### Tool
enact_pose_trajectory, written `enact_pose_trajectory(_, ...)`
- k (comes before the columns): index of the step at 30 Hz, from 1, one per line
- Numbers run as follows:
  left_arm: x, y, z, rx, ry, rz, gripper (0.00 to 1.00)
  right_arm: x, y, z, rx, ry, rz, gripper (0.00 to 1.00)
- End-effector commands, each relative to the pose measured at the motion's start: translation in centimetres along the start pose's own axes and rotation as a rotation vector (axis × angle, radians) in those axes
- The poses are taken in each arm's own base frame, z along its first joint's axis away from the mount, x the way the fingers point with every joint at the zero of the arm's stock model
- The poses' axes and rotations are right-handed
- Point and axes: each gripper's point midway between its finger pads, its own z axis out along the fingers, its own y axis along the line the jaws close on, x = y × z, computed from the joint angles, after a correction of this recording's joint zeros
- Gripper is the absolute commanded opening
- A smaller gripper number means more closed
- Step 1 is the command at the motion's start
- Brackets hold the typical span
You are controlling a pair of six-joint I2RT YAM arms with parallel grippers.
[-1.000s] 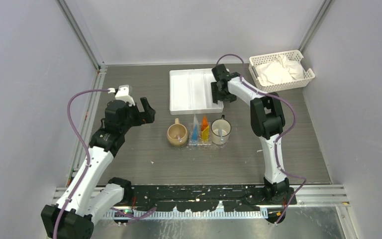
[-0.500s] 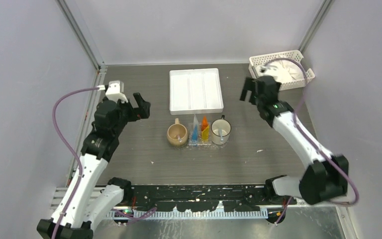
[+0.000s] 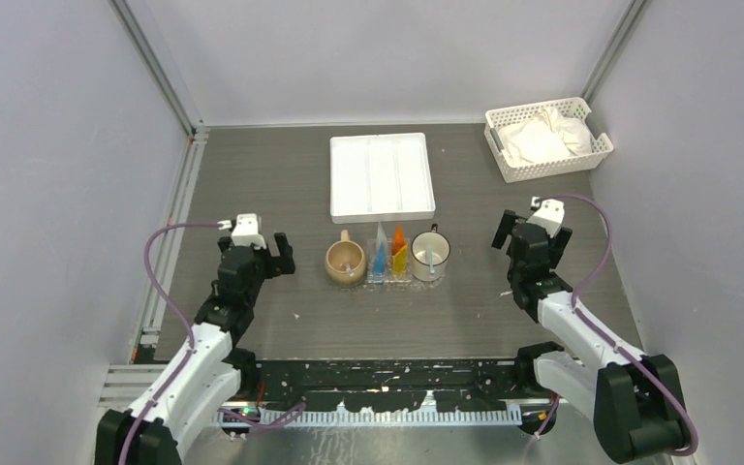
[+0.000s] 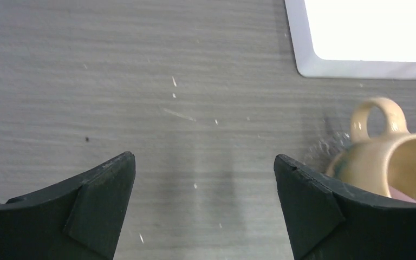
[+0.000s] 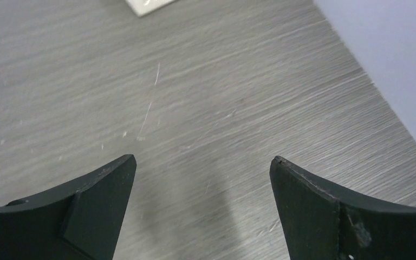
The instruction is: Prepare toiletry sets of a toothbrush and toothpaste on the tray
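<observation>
The clear tray [image 3: 375,278] lies between two mugs at the table's middle. On it rest a blue toothpaste tube [image 3: 380,258] and an orange toothpaste tube [image 3: 399,250]. A thin pale stick, seemingly a toothbrush [image 3: 429,258], leans inside the white mug [image 3: 443,247]. My left gripper [image 3: 254,254] [image 4: 204,157] is open over bare table left of the tan mug [image 3: 346,262] [image 4: 392,157]. To the right of the white mug, my right gripper [image 3: 531,237] [image 5: 203,158] is open over bare table. Neither holds anything.
A white compartmented tray [image 3: 381,174] [image 4: 368,67] lies behind the mugs. A white slotted basket [image 3: 500,145] with white bundles stands at the back right. Grey walls close in both sides and the back.
My right arm swung away from the white compartmented tray's right edge to the right front, jaws wider. My left arm drew back toward the near edge, still open.
</observation>
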Motion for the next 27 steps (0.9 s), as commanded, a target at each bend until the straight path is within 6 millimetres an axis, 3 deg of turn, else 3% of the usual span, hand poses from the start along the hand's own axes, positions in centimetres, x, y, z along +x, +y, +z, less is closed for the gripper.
enact_pose_trajectory(1, -4.8, 0.8, 1.8, -0.054, -0.229, 0.089, 1.0, -4.9, -1.6, 0.6, 0.118, -0.217, 0.158, 1.0)
enact_pose_trajectory(6, -2.5, 2.0, 4.7, -0.107, -0.175, 0.154, 1.0, -1.7, -1.8, 3.3, 0.169, -0.18, 0.161, 1.0)
enact_pose_trajectory(10, -1.9, 1.8, 6.7, -0.093, -0.144, 0.192, 1.0, -1.8, -0.5, 5.3, 0.149, -0.181, 0.149, 1.0)
enact_pose_trajectory(15, -1.9, 1.9, 9.5, -0.101, -0.096, 0.218, 1.0, -2.0, -0.7, 6.6, 0.186, -0.211, 0.096, 1.0)
enact_pose_trajectory(20, -2.3, 2.4, 10.4, -0.09, -0.091, 0.26, 1.0, -1.3, -0.3, 7.3, 0.157, -0.2, 0.08, 1.0)
enact_pose_trajectory(24, -0.9, 4.0, 11.6, -0.062, -0.151, 0.205, 1.0, -1.2, -0.2, 8.0, 0.138, -0.176, 0.083, 1.0)
enact_pose_trajectory(27, -0.8, 4.6, 11.1, -0.045, -0.153, 0.152, 1.0, -1.1, -0.1, 8.3, 0.128, -0.162, 0.085, 1.0)
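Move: Both hands are empty. The finished set on the clear tray lies between them: the tray's middle is about 26 cm to the left hand's right and roughly level ahead, its beige mug only some 16 cm right, both below. The white tray's middle is about 26 cm ahead and 26 cm right. From the right hand the clear tray is about 34 cm left and 3 cm back, its glass mug 24 cm left and 2 cm back; the white basket stands about 37 cm ahead and 10 cm right. Touching nothing, both open hands head for their resting poses at the sides. The left goes about 10 cm forward, sinking around 6 cm and drifting left away from the beige mug, rolling some 15 degrees with its left side rising. The right rises slightly, then drops, ending about 6 cm farther forward, 4 cm lower and 3 cm right, away from the glass mug, turning clockwise a little. ##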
